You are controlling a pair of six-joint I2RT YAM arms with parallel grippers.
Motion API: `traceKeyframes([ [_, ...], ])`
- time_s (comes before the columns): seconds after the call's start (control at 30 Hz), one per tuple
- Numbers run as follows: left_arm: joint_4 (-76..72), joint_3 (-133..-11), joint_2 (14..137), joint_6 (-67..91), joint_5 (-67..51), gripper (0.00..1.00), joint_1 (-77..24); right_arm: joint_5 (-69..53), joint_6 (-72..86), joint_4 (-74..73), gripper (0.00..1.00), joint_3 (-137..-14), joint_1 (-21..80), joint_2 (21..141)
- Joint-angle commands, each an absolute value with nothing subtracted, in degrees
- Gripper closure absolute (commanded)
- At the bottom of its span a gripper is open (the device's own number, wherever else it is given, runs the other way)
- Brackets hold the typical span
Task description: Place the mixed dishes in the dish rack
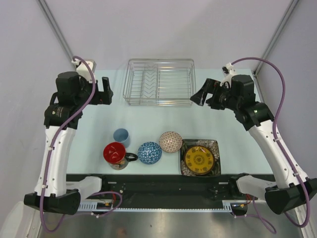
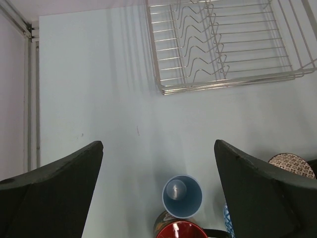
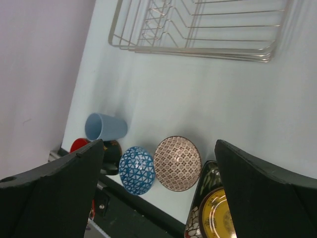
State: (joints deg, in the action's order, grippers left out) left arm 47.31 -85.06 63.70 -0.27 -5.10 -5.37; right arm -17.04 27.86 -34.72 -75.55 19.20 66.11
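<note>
The silver wire dish rack (image 1: pixel 159 82) stands empty at the back centre, also in the left wrist view (image 2: pixel 225 44) and the right wrist view (image 3: pixel 198 27). Along the front edge stand the light-blue cup (image 1: pixel 121 136), the red-inside mug (image 1: pixel 115 154), the blue-patterned bowl (image 1: pixel 149 152), the reddish-white bowl (image 1: pixel 171 142) and the dark square plate with a round yellow dish on it. My left gripper (image 1: pixel 106 92) is open and raised left of the rack. My right gripper (image 1: pixel 200 95) is open and raised right of the rack. Both are empty.
The light-blue table (image 1: pixel 99 124) is walled by white panels on three sides. A black rail (image 1: pixel 163 186) with the arm bases runs along the front edge.
</note>
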Motion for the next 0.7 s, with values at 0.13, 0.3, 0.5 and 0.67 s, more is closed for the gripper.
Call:
traceKeyframes([
  [0.13,37.97,-81.47,67.41,0.70,-0.79,0.00,-5.27,-0.20,21.28,-32.96,0.00,-78.21,23.55,70.90],
  [0.3,33.24,-85.51,76.71,1.67,-2.46,0.00,-5.27,17.48,15.91,-32.52,0.02,-86.90,26.72,81.98],
  [0.5,29.98,-94.56,89.97,0.79,-1.76,0.00,-5.36,19.60,15.47,-28.58,0.21,-92.98,24.44,93.33],
  [0.67,27.60,-100.01,99.92,0.17,-1.32,0.00,-5.80,17.32,16.79,-26.98,0.21,-96.94,20.66,100.71],
])
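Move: Beyond both open, empty hands stands the dish rack. Its middle is about 27 cm ahead of the left hand, 19 cm to its right and 30 cm below; the blue cup stands some 5 cm back and 3 cm right of that hand, the red mug 13 cm back and 1 cm right. From the right hand the rack is 28 cm ahead, 16 cm left and 27 cm below; the brown bowl is 5 cm back and 10 cm left, the yellow plate 12 cm back and 2 cm right. Reaching out together, both hands travel about 15 cm forward while sinking some 8 cm, the left towards the rack's left end and the right towards its right end. The left keeps its attitude nearly unchanged, fingers wide open; the right rolls its left side down nearly 30 degrees, swings about 20 degrees clockwise to point straighter ahead, and narrows its fingers by about a fifth. ##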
